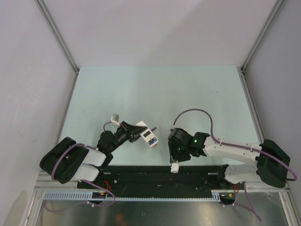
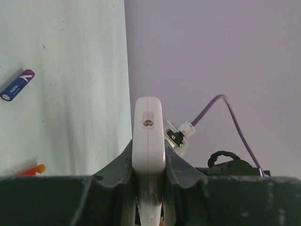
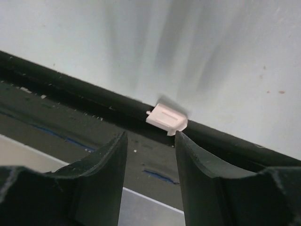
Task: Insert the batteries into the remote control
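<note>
My left gripper (image 2: 148, 162) is shut on the remote control (image 2: 148, 136), a slim white bar held on edge between the fingers and lifted over the table. From above, the remote control (image 1: 149, 137) sticks out of the left gripper (image 1: 141, 133) towards the table's middle. A dark blue-purple battery (image 2: 17, 85) lies on the table, and the tip of a red battery (image 2: 33, 170) shows lower down. My right gripper (image 3: 150, 141) is open and holds nothing. It hangs just short of a small white cover piece (image 3: 167, 117).
The white cover piece (image 1: 174, 167) rests at the table's near edge against the black rail (image 3: 70, 117). The right gripper (image 1: 175, 157) points down at that edge. A purple cable (image 2: 221, 110) loops off the right arm. Grey walls enclose the table.
</note>
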Controlling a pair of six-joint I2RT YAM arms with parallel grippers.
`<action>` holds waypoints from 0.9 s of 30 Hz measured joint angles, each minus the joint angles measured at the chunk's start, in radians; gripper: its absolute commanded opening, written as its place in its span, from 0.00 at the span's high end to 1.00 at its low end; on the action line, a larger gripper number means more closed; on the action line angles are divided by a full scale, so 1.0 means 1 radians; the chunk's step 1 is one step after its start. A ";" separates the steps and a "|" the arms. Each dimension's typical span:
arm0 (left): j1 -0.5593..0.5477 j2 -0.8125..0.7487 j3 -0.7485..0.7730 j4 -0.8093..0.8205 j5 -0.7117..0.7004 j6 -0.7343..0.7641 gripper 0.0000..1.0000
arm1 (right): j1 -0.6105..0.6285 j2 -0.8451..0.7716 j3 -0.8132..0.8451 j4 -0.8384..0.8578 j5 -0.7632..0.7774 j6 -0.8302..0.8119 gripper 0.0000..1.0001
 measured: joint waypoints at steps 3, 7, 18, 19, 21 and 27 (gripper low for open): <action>0.000 -0.009 0.000 -0.001 0.000 0.006 1.00 | 0.021 -0.074 -0.055 0.042 -0.014 0.061 0.51; -0.002 -0.031 0.000 -0.001 0.001 0.016 1.00 | 0.083 -0.159 -0.119 0.066 -0.006 0.145 0.51; -0.026 -0.178 0.000 -0.068 -0.012 0.061 1.00 | 0.158 -0.253 -0.264 0.090 0.092 0.286 0.46; -0.029 -0.194 0.000 -0.080 -0.015 0.069 1.00 | 0.153 -0.253 -0.270 0.095 0.102 0.287 0.45; -0.034 -0.216 0.000 -0.101 -0.023 0.077 1.00 | 0.139 -0.253 -0.285 0.113 0.116 0.286 0.45; -0.042 -0.234 0.000 -0.153 -0.047 0.095 1.00 | 0.080 -0.234 -0.319 0.174 0.130 0.271 0.50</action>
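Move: The battery cover lies on the table's near edge, roughly 6 cm below the open right hand, about 1 cm back and 1 cm to its left. From the right hand, the red battery is some 11 cm ahead, 12 cm left and 6 cm down; the held remote is roughly 11 cm ahead, 11 cm left and 8 cm higher. From the left hand the cover lies about 14 cm back, 15 cm right and 15 cm below. Over the battery cover on the table's edge, the right hand first draws back about 5 cm, then sinks about 4 cm while swinging right and partly forward again, turning some 15 degrees clockwise to come down just right of the cover. Its fingers stay open, with no contact to be seen. The left hand keeps its grip on the remote, lifting it about 3 cm and tipping its fingers up slightly. ##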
